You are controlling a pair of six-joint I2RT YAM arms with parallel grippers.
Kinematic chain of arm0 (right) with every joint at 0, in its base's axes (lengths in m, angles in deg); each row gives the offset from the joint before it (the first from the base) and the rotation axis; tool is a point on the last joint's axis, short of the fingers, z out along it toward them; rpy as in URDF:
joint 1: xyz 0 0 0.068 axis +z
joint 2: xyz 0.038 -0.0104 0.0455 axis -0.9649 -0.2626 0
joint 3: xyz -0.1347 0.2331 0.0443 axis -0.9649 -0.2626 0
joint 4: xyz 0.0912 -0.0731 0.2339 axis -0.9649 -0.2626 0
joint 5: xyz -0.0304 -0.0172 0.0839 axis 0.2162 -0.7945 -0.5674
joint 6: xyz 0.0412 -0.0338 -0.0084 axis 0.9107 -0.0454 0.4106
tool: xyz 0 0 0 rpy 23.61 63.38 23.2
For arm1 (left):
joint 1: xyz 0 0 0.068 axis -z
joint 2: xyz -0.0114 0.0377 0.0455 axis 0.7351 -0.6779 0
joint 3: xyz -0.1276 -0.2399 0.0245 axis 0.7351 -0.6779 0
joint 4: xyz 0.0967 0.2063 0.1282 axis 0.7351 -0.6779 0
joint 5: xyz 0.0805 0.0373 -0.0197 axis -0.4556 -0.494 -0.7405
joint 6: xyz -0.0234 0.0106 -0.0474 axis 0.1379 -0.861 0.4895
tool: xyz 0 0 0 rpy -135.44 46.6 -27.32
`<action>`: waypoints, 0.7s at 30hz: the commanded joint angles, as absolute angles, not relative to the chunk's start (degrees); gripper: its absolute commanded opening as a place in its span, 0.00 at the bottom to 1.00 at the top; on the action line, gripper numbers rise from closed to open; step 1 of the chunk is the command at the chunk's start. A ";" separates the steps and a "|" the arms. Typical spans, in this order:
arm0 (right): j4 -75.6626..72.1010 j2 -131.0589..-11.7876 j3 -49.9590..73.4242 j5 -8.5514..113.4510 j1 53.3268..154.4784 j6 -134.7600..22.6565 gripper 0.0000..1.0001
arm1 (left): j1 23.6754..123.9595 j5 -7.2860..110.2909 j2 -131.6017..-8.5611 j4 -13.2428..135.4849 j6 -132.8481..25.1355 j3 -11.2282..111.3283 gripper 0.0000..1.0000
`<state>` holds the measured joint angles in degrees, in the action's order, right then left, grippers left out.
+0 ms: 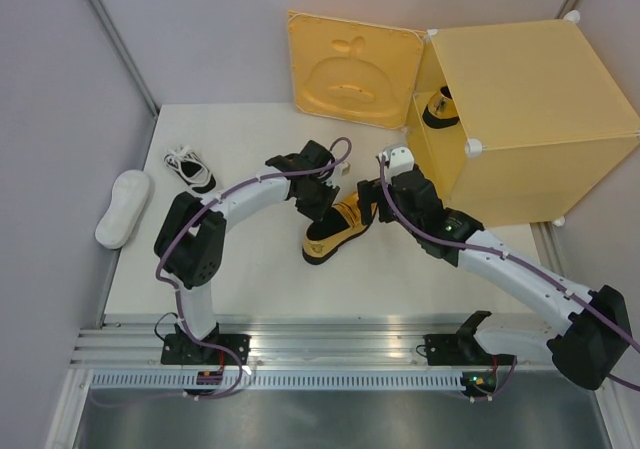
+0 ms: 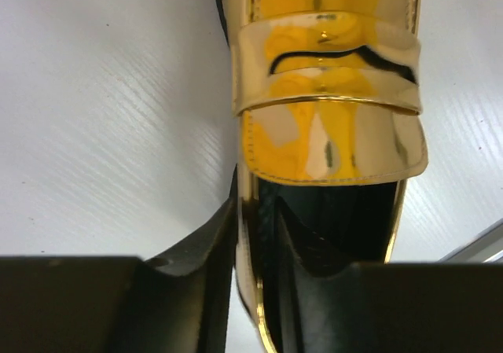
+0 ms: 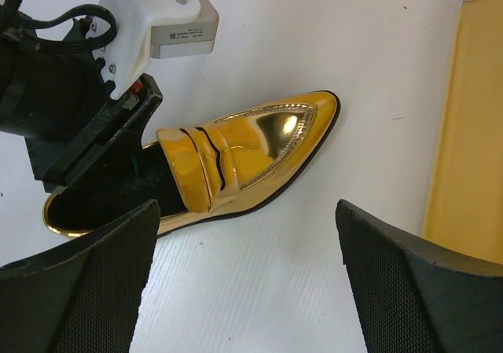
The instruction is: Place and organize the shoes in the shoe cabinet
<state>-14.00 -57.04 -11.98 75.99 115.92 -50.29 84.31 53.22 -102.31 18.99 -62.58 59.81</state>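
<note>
A gold shoe [image 1: 335,231] lies on the table in front of the yellow shoe cabinet [image 1: 530,119]. My left gripper [image 1: 322,204] is opening around its side wall near the heel, one finger outside and one inside the opening, as the left wrist view [image 2: 255,219] shows on the shoe [image 2: 330,93]. My right gripper [image 1: 368,205] is open and empty well above the shoe's toe; in its wrist view [image 3: 247,282] the shoe [image 3: 244,152] lies ahead. A second gold shoe [image 1: 440,107] stands inside the cabinet. A white laced shoe [image 1: 190,166] and a plain white shoe [image 1: 123,207] lie at the far left.
The cabinet door [image 1: 355,69] is swung open to the left of the cabinet opening, standing at the table's back. Grey walls close in the left side and back. The cabinet's yellow front edge [image 3: 468,133] shows at the right of the right wrist view.
</note>
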 commanded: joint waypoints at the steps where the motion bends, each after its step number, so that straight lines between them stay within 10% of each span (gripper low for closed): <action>1: -12.26 -56.17 -12.66 74.42 116.00 -48.89 0.96 | 84.41 56.25 -102.78 22.98 -65.35 59.71 0.32; 8: -13.31 -56.79 -10.47 70.99 116.17 -50.21 0.96 | 84.32 54.50 -97.95 22.72 -64.13 59.35 0.70; 21: -15.68 -62.93 -2.12 67.56 121.17 -50.82 0.95 | 74.94 36.13 -78.10 23.16 -49.72 58.04 1.00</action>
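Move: Between the left hand's barely parted fingers is the near-left rim of the gold shoe's opening; the shoe's middle is about 5 cm to the right, 1 cm ahead and 3 cm lower. From the right hand, open and empty, that middle lies some 8 cm left, 1 cm ahead and 15 cm below. The cabinet's open side is about 12 cm right of the right hand and 11 cm ahead; the white sneaker is roughly 34 cm left of the left hand and 13 cm ahead. Opening wide around the gold shoe's rim, the left fingers come free while the hand stays put; the hand then climbs about 12 cm straight off the shoe, drifting left and forward by some 5 cm each and tipping its fingers up and counter-clockwise. The right hand, still wide open and not touching, shifts about 5 cm left above the shoe, rising a little and turning slightly counter-clockwise. ##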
